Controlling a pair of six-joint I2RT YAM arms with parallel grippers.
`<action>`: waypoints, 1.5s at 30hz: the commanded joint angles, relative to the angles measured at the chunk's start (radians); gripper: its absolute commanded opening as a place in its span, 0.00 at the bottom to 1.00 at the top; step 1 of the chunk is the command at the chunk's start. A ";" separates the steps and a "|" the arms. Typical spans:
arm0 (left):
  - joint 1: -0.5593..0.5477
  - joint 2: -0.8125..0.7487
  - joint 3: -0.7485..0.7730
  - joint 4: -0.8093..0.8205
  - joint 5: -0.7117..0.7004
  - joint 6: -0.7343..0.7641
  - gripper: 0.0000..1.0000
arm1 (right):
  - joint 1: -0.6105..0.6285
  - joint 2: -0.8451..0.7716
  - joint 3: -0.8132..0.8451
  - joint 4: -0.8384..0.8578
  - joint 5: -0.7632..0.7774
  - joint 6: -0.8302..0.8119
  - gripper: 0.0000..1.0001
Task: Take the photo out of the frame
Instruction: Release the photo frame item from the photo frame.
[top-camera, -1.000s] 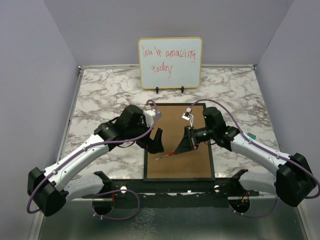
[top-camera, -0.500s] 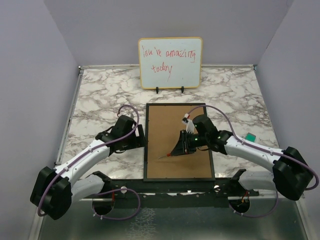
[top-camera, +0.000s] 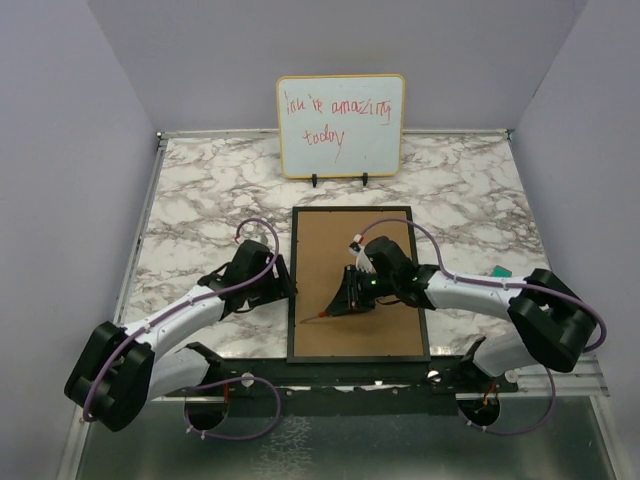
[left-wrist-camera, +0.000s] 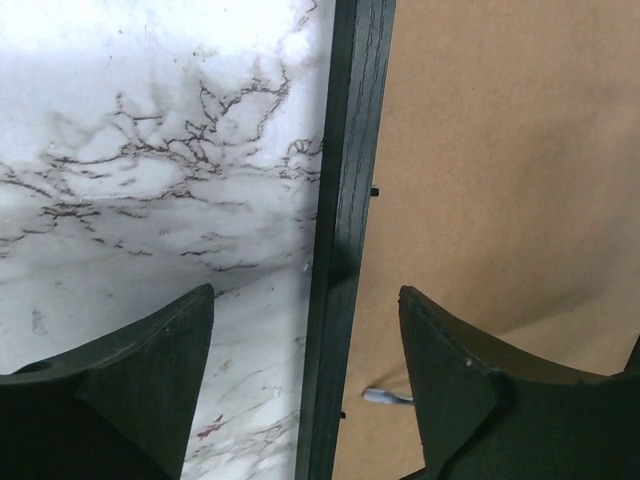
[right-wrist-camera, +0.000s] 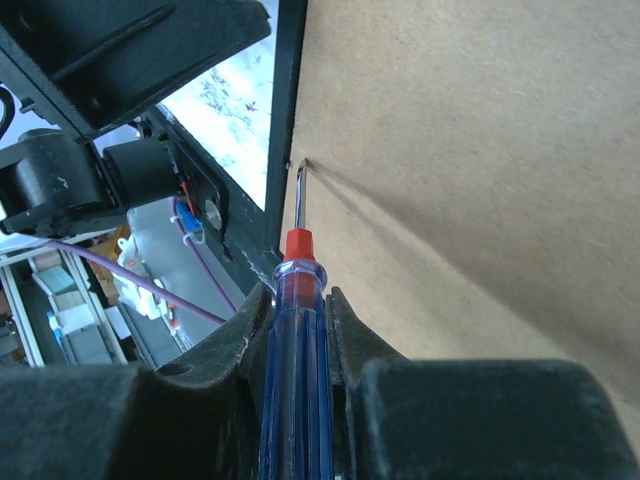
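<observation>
The black frame (top-camera: 294, 290) lies face down on the marble table, its brown fibreboard back panel (top-camera: 355, 335) up. The photo is hidden under the panel. My right gripper (top-camera: 352, 297) is shut on a blue-and-red screwdriver (right-wrist-camera: 293, 370). The screwdriver tip (right-wrist-camera: 301, 167) rests on the panel at the frame's left inner edge. My left gripper (top-camera: 288, 292) is open and straddles the frame's left rail (left-wrist-camera: 345, 250), one finger (left-wrist-camera: 130, 380) over the marble, the other finger (left-wrist-camera: 470, 380) over the panel. The screwdriver tip also shows in the left wrist view (left-wrist-camera: 385, 397).
A wood-edged whiteboard (top-camera: 341, 124) with red handwriting stands on a small stand at the back of the table. A small green object (top-camera: 499, 272) lies right of the frame. Grey walls close in the table on three sides.
My left gripper has dropped low to the frame's left rail. My right gripper has moved left and toward me across the panel, carrying the screwdriver tip to the frame's left edge.
</observation>
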 joint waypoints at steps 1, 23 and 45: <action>-0.005 0.046 -0.028 0.042 0.019 -0.002 0.70 | 0.023 0.052 0.024 0.059 0.015 0.031 0.01; -0.135 0.046 -0.030 -0.043 -0.078 -0.029 0.48 | 0.036 -0.009 0.001 -0.004 0.039 0.004 0.00; -0.192 0.123 -0.010 -0.082 -0.132 -0.012 0.12 | 0.071 0.042 -0.004 0.059 0.058 0.032 0.01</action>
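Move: The stretch of the frame's left rail that the left fingers will shut on lies about 2 cm back, 2 cm right and 1 cm below the left hand. From the left hand, the near tab, beside the screwdriver tip, is some 6 cm back and 3 cm right; the far tab is 4 cm ahead and 3 cm right. The near tab lies roughly 9 cm left, 1 cm back and 6 cm below the right hand, with the rail spot about 4 cm farther out than that tab. The left hand shifts about 3 cm right and back along the frame's left rail, sinking some 1 cm as its fingers close from wide open until they pinch the rail just beyond the near tab, where they stay. The right hand, still gripping the screwdriver, slides leftward about 1.5 cm, eases back right with a slight lift, then works back and left again to end some 2 cm left and back of where it began, bringing the blade tip across the backing board to the tab at the rail's inner edge. ##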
